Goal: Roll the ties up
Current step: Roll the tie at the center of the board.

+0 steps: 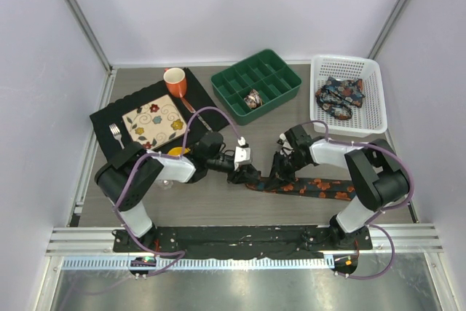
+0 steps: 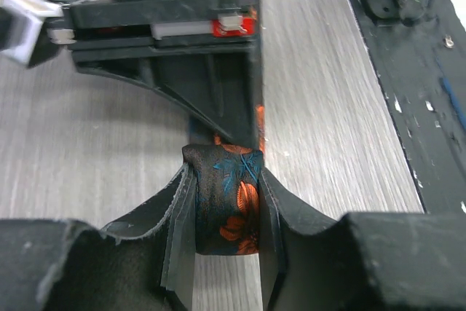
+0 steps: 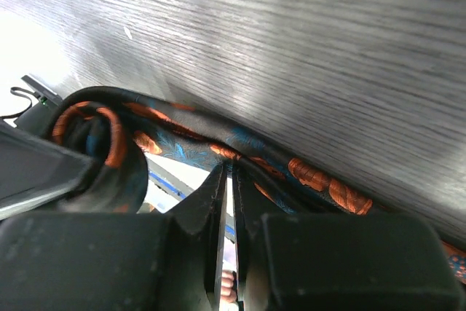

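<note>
A dark tie (image 1: 320, 187) with orange flowers lies stretched along the table in front of the right arm. Its left end is wound into a small roll (image 2: 233, 209), and my left gripper (image 2: 226, 180) is shut on that roll from both sides. In the top view the left gripper (image 1: 246, 172) sits at the tie's left end, with the right gripper (image 1: 280, 171) just to its right. My right gripper (image 3: 231, 169) is shut on a fold of the tie (image 3: 313, 176) right beside the roll (image 3: 95, 143). Its pads stand almost together.
A green divided tray (image 1: 273, 71) at the back holds one rolled tie (image 1: 253, 98). A white basket (image 1: 378, 85) at the back right holds loose ties (image 1: 338, 96). At the back left, a black placemat (image 1: 109, 118) carries a flowered plate (image 1: 153, 123), an orange mug (image 1: 175, 81) and a fork (image 1: 116, 135).
</note>
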Motion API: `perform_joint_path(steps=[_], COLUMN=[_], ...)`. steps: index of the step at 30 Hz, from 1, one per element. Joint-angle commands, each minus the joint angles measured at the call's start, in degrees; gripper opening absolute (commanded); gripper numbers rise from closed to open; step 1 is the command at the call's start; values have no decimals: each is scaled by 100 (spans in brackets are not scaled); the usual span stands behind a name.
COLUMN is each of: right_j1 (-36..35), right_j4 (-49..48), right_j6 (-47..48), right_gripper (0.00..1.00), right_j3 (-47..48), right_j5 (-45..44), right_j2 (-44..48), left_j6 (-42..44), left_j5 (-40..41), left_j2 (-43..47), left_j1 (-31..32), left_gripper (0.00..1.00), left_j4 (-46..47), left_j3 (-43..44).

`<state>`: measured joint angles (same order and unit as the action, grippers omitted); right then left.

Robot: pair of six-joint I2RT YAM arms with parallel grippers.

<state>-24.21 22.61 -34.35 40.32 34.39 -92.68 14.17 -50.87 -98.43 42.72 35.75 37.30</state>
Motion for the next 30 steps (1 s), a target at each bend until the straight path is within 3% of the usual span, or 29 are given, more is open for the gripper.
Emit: perform_joint_path(steps=[1, 6, 9, 15, 19, 20, 22, 30], right_j1=[83, 320, 373, 373, 364, 373, 364, -84], right_j4=[-275, -275, -275, -319, -362, -415, -695, -1602], right_j6=[270, 429, 543, 640, 482, 412, 87, -538], right_gripper=[14, 15, 15, 17, 31, 42, 49, 53], right_j3=[-226, -147, -42, 169, 371, 398, 381, 91], right_j5=[-1374, -1374, -1286, -690, -225, -135, 171, 349], right_j2=[-391, -531, -601, -383, 108, 215, 399, 313], left_j6=[928, 1921, 1967, 2133, 2168, 2195, 2151, 1923], left_j5=[-476, 408, 1120, 1553, 1685, 1686, 1730, 1862], left_j2=[158, -79, -264, -431, -519, -528, -554, -686], left_j1=[-18, 26, 52, 175, 263, 289, 333, 360], left_gripper=[4, 4, 4, 6, 11, 11, 11, 15], left_j4=[-1322, -2833, -3170, -3539, -3557, -3557, -3557, -3679], left_j3=[225, 462, 612, 691, 682, 665, 673, 814])
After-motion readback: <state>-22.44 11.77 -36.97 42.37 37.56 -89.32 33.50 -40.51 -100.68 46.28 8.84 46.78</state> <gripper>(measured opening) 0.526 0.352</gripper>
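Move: The left fingers already hold the tie's roll, lifted; the near part of the unrolled strip, under the right fingertips, lies about 6 cm to this hand's right, 1 cm back and 5 cm below. The yellow mug stands some 23 cm left and 7 cm ahead, the green tray about 28 cm straight ahead. From the right hand the roll is about 6 cm left, 1 cm ahead and 4 cm up. The left hand keeps its pinch on the roll and lowers it about 4 cm to the board at the strip's end, drawing slightly back before easing forward again, while its rightward-pointing fingers tip some 15 degrees further down. The right hand first keeps its shut fingertips pressed on the strip beside the roll, then opens to about half and comes free, travelling forward and up some 6 to 7 cm and bearing left at the end, so that the parted fingers face the roll. ##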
